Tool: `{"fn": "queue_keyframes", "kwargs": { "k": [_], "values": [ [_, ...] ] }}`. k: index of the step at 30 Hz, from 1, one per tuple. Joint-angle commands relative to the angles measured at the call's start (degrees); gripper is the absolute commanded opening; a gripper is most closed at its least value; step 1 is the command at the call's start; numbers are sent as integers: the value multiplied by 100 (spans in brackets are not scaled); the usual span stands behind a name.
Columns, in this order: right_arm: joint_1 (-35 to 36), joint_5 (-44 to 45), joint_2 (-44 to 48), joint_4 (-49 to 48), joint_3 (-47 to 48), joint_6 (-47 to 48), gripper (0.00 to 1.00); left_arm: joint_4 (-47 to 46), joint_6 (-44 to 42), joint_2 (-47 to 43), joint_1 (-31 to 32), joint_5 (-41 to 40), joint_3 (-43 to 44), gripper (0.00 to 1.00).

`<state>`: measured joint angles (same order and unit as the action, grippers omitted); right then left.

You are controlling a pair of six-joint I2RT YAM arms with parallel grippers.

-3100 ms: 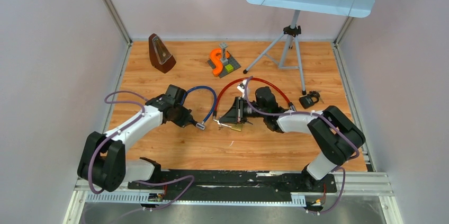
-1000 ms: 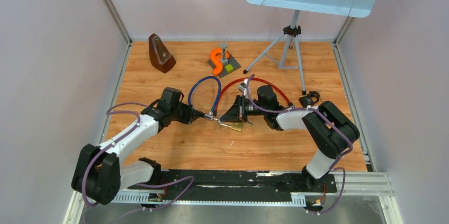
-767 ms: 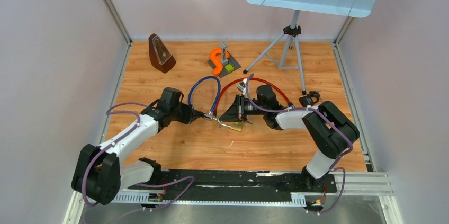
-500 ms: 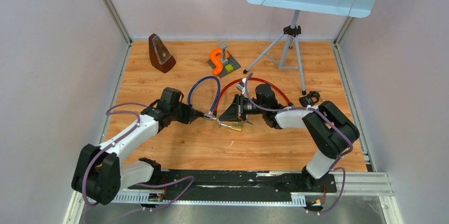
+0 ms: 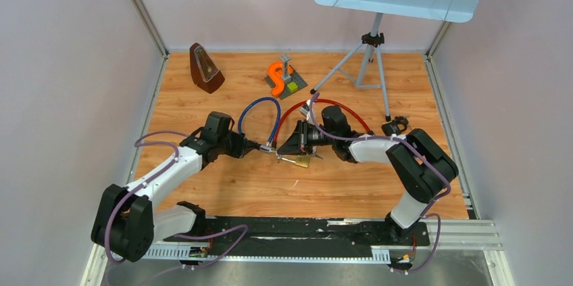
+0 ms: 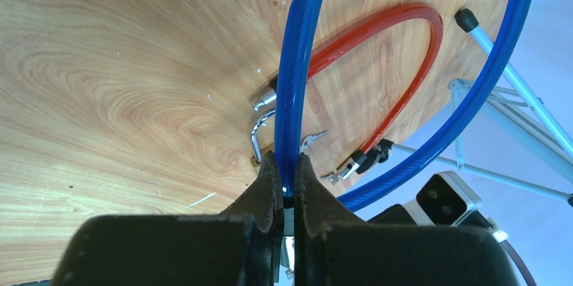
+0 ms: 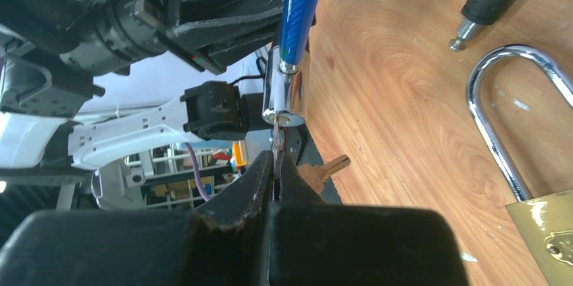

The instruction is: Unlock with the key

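A blue cable lock (image 5: 259, 107) loops up off the wooden floor. My left gripper (image 5: 254, 149) (image 6: 284, 161) is shut on the blue cable (image 6: 293, 63) just above its lock end. In the right wrist view the cable's silver lock barrel (image 7: 287, 93) hangs right in front of my right gripper (image 7: 277, 155) (image 5: 285, 151). That gripper is shut on a thin key (image 7: 277, 137) whose tip meets the barrel's end face. A second, brass key (image 7: 326, 168) dangles beside the jaws.
A brass padlock (image 7: 544, 228) (image 5: 299, 161) with a steel shackle lies on the floor by the grippers. A red cable lock (image 5: 330, 104) arcs behind them. Farther back stand a metronome (image 5: 205, 69), an orange S-shaped piece (image 5: 276, 78) and a music stand's tripod (image 5: 368, 63). A small black object (image 5: 394, 126) lies at the right.
Since three seconds ago my left arm has carried the blue cable's lock end rightwards to the key. Over the last second the right wrist has shifted slightly; both grips are unchanged.
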<state>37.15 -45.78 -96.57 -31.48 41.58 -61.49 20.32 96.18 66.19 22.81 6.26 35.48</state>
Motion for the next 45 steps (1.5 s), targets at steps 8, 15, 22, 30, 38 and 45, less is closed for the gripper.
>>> {"fn": "queue_keyframes", "kwargs": {
  "k": [8,15,22,30,38,45],
  "values": [
    [151,907,98,30,197,165,0,-503,371,-498,554,-311,58,0],
    [159,865,-43,-537,162,15,0,-773,399,-562,833,-333,-26,0],
    [69,505,-255,-603,110,-693,0,-1534,285,-1101,847,-806,-556,0],
    [47,671,-11,-155,54,-192,16,-779,24,-1507,768,-1272,-546,0],
    [70,1475,1056,1179,165,1370,47,-61,-216,-1093,597,-1279,-258,0],
    [843,2964,2407,1736,-230,4978,68,327,-615,-868,523,-1323,140,0]
  ]
}}
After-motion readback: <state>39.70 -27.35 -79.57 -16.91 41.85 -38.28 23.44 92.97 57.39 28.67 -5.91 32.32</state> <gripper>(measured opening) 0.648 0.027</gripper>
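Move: Just beyond the right fingertips, about 3 cm to their left, 1 cm ahead and 1 cm lower, sits the blue cable lock's cylinder, with the pinched key already in its face. From the left hand, which grips the cylinder's far end, its middle is some 3 cm right, 1 cm back and 1 cm down. On the table about 10 cm below the right hand, the brass padlock lies 5 cm right and 1 cm back, the red cable's plug 2 cm ahead and 1 cm left. Keeping its pinch on the key, the right hand eases barely 1 cm left towards the cylinder, then opens well past halfway, lets go of the key and backs off right and up by 3 to 4 cm, rolling nearly 30 degrees about its fingers. The left hand keeps hold of the lock, lifts it about 2 cm while its fingers tip up, then lowers it again, drifting back and left. ##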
